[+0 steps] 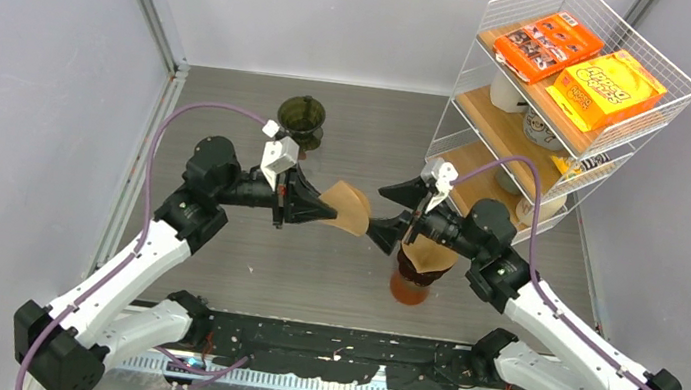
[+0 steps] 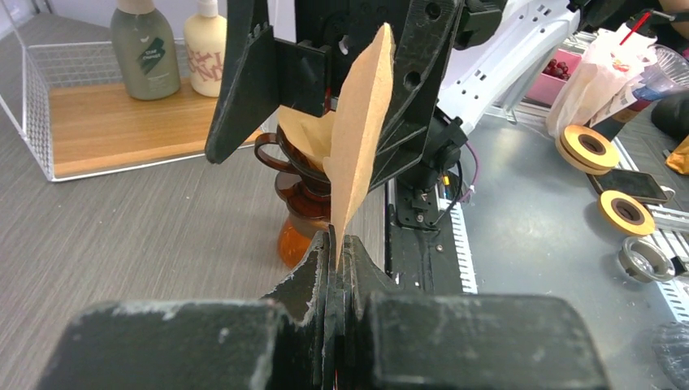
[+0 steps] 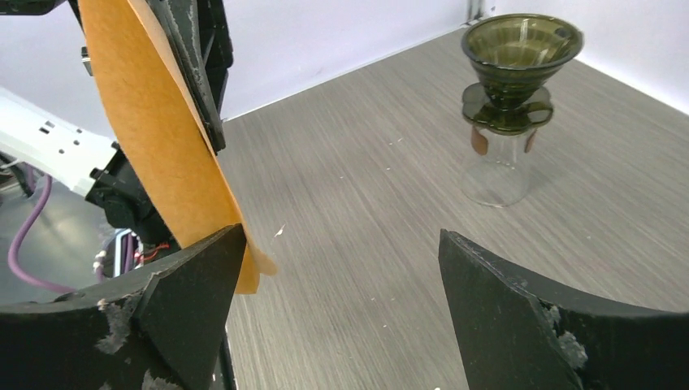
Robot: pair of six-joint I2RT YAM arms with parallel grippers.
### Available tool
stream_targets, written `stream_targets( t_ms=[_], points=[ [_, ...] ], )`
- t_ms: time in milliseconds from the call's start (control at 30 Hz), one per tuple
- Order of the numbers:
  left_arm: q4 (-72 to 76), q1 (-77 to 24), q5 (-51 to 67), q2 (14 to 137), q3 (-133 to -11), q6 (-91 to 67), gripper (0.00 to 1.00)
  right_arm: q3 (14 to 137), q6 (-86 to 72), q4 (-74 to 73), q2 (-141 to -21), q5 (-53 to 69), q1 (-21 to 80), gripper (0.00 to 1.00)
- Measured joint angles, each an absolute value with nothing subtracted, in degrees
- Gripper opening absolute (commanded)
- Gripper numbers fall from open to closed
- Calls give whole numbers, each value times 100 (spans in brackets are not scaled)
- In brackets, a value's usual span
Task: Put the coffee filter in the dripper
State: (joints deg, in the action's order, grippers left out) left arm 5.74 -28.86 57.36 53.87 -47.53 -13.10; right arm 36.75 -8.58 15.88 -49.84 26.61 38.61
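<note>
My left gripper is shut on the edge of a brown paper coffee filter and holds it in the air over the table's middle. In the left wrist view the filter stands up from the closed jaws. My right gripper is open and empty, facing the filter, its jaws on either side of the filter's far edge. In the right wrist view the filter lies beside one fingertip of the gripper. An empty dark green dripper stands on a glass server at the back.
An amber dripper on an amber carafe, holding brown filters, stands under my right wrist. A white wire rack with orange and yellow boxes and cups fills the back right. Two bottles stand on its low shelf.
</note>
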Motion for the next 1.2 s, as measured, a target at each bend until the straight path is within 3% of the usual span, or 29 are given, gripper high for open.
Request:
stream_targets(
  t_ms=[367, 667, 1067, 1200],
  points=[
    [534, -2919, 6246, 5734, -4755, -1229, 0, 4036, -950, 2152, -5677, 3817, 3861, 100],
    [263, -2976, 6464, 5743, -4777, -956, 0, 4276, -1173, 2598, -5942, 4338, 3861, 72],
    [316, -3024, 6646, 5596, -4777, -961, 0, 4276, -1439, 2703, -6003, 4864, 3874, 58],
    [386, -3044, 6761, 5596, -4777, -958, 0, 4276, -1452, 2724, -6080, 5159, 3964, 48]
  ],
)
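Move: The coffee filter, already pinched by its edge in the left fingers, has its middle about 3 cm right of and 1 cm ahead of the left hand; from the open right hand it is some 5 cm left, 2 cm back and 3 cm up. The green dripper stands about 21 cm ahead of the right hand, 16 cm left and 15 cm below. The brown dripper, filter inside, is roughly 4 cm back, 10 cm right and 14 cm below it. Leftward first, then up and back, the right hand moves in on the filter, about 4 cm left and 5 cm back in all, turning some 25 degrees counter-clockwise. Its wide-open fingers narrow to a bit over half, the rear one working in between the paper layers. The left hand keeps its pinch, dips and partly rises again, draws back about 3 cm and turns slightly clockwise. ##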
